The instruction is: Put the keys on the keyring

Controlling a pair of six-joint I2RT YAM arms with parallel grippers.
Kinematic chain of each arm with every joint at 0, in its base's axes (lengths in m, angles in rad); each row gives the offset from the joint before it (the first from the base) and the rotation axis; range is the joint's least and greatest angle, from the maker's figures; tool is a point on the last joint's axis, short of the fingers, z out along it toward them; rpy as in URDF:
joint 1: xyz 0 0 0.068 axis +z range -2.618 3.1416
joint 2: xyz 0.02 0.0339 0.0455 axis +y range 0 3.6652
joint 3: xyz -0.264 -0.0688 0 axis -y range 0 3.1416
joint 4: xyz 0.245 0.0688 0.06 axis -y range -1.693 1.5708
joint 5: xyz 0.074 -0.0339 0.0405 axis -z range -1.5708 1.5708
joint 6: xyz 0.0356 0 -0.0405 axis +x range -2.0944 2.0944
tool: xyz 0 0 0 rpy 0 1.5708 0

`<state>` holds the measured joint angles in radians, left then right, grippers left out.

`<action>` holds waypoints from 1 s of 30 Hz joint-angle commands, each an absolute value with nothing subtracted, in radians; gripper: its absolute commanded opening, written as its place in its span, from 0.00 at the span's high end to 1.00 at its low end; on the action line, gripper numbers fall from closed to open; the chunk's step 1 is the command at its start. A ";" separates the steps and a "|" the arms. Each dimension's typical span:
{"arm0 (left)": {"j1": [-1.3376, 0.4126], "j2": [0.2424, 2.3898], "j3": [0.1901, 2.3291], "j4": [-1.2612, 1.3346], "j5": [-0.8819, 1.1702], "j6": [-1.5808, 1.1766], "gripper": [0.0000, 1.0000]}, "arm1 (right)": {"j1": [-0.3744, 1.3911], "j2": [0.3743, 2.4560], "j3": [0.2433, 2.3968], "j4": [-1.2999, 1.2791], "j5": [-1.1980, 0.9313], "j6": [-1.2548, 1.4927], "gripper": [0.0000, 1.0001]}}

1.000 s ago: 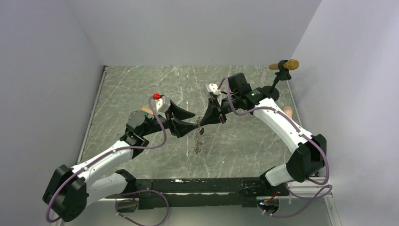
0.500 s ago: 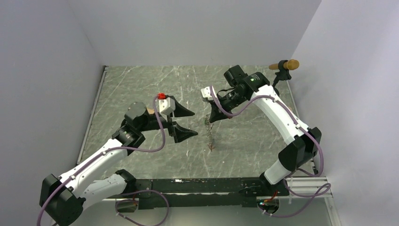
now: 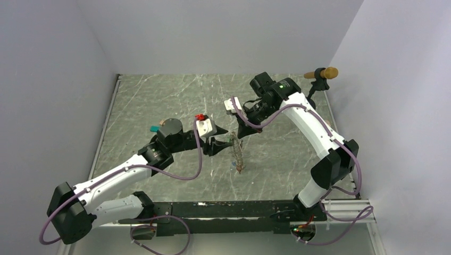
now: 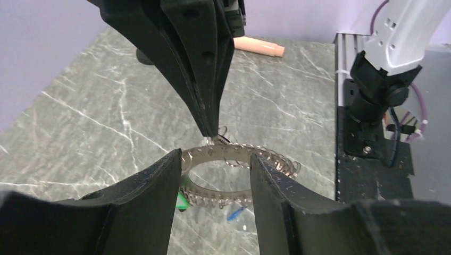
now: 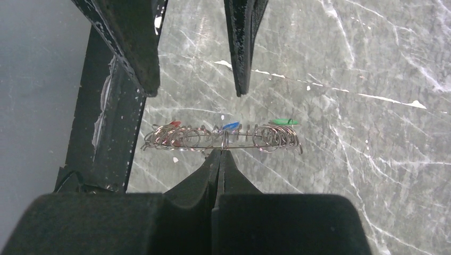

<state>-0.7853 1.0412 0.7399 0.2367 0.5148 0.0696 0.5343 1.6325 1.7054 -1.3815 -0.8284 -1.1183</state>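
The keyring (image 3: 237, 154), a grey metal loop strung with small rings, hangs upright over the middle of the table. My right gripper (image 3: 237, 135) is shut on its top edge, which the right wrist view shows at the fingertips (image 5: 220, 151). A red key (image 5: 173, 124), a blue key (image 5: 230, 126) and a green key (image 5: 283, 121) hang from the keyring (image 5: 223, 138). My left gripper (image 3: 226, 139) reaches in from the left with its jaws apart. In the left wrist view the keyring (image 4: 234, 154) lies just beyond the left gripper (image 4: 215, 159). Each finger covers part of the loop.
A black stand with a tan handle (image 3: 320, 74) is at the back right corner. A teal block (image 3: 154, 128) lies behind my left arm, and a tan peg (image 4: 259, 47) lies near the right wall. The black base rail (image 3: 223, 210) runs along the near edge.
The right gripper carried the hanging keyring a little to the right. The left gripper let go, drew back, opened wide, then came right to the keyring with narrower jaws.
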 commanded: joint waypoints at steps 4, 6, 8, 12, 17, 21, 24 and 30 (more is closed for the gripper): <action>-0.825 1.100 0.760 0.377 0.435 0.114 0.49 | 0.546 1.624 1.765 -1.401 -0.852 -1.114 1.00; -0.840 1.127 0.776 0.361 0.431 0.119 0.51 | 0.546 1.616 1.761 -1.396 -0.853 -1.109 1.00; -0.851 1.149 0.783 0.355 0.421 0.123 0.52 | 0.546 1.613 1.761 -1.393 -0.854 -1.106 1.00; -0.863 1.176 0.792 0.339 0.395 0.122 0.58 | 0.546 1.607 1.757 -1.392 -0.860 -1.107 1.00; -0.871 1.189 0.801 0.330 0.371 0.123 0.61 | 0.546 1.598 1.746 -1.389 -0.862 -1.109 1.00; -0.873 1.193 0.812 0.324 0.363 0.119 0.63 | 0.546 1.588 1.731 -1.381 -0.862 -1.110 1.00; -0.873 1.197 0.815 0.323 0.361 0.115 0.67 | 0.545 1.586 1.731 -1.384 -0.864 -1.111 1.00; -0.873 1.220 0.848 0.263 0.369 0.115 0.92 | 0.546 1.578 1.727 -1.381 -0.865 -1.110 1.00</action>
<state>-0.8684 1.2026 0.7898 0.2874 0.3664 0.1150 0.5404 1.6295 1.7210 -1.3899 -0.8242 -1.1080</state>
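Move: The keyring's top rim, still pinched in the right fingertips (so right at that hand's point), lies about 2 cm ahead of the left hand, 3 cm to its right and 2 cm below. On the hanging ring, the green key is some 5 cm ahead of the left hand, 3 cm right and 9 cm lower. The blue key is about 1 cm ahead, 3 cm right, 13 cm down. The keyring's top rim is what the left hand reaches for, its fingers still part-open: it goes right about 3 cm and forward 2 cm, dipping some 3 cm and rising about 1 again, wrist nearly unturned. At the rim beside the right fingertips its fingers narrow until almost shut around the wire, while the right hand holds still and keeps its pinch. ##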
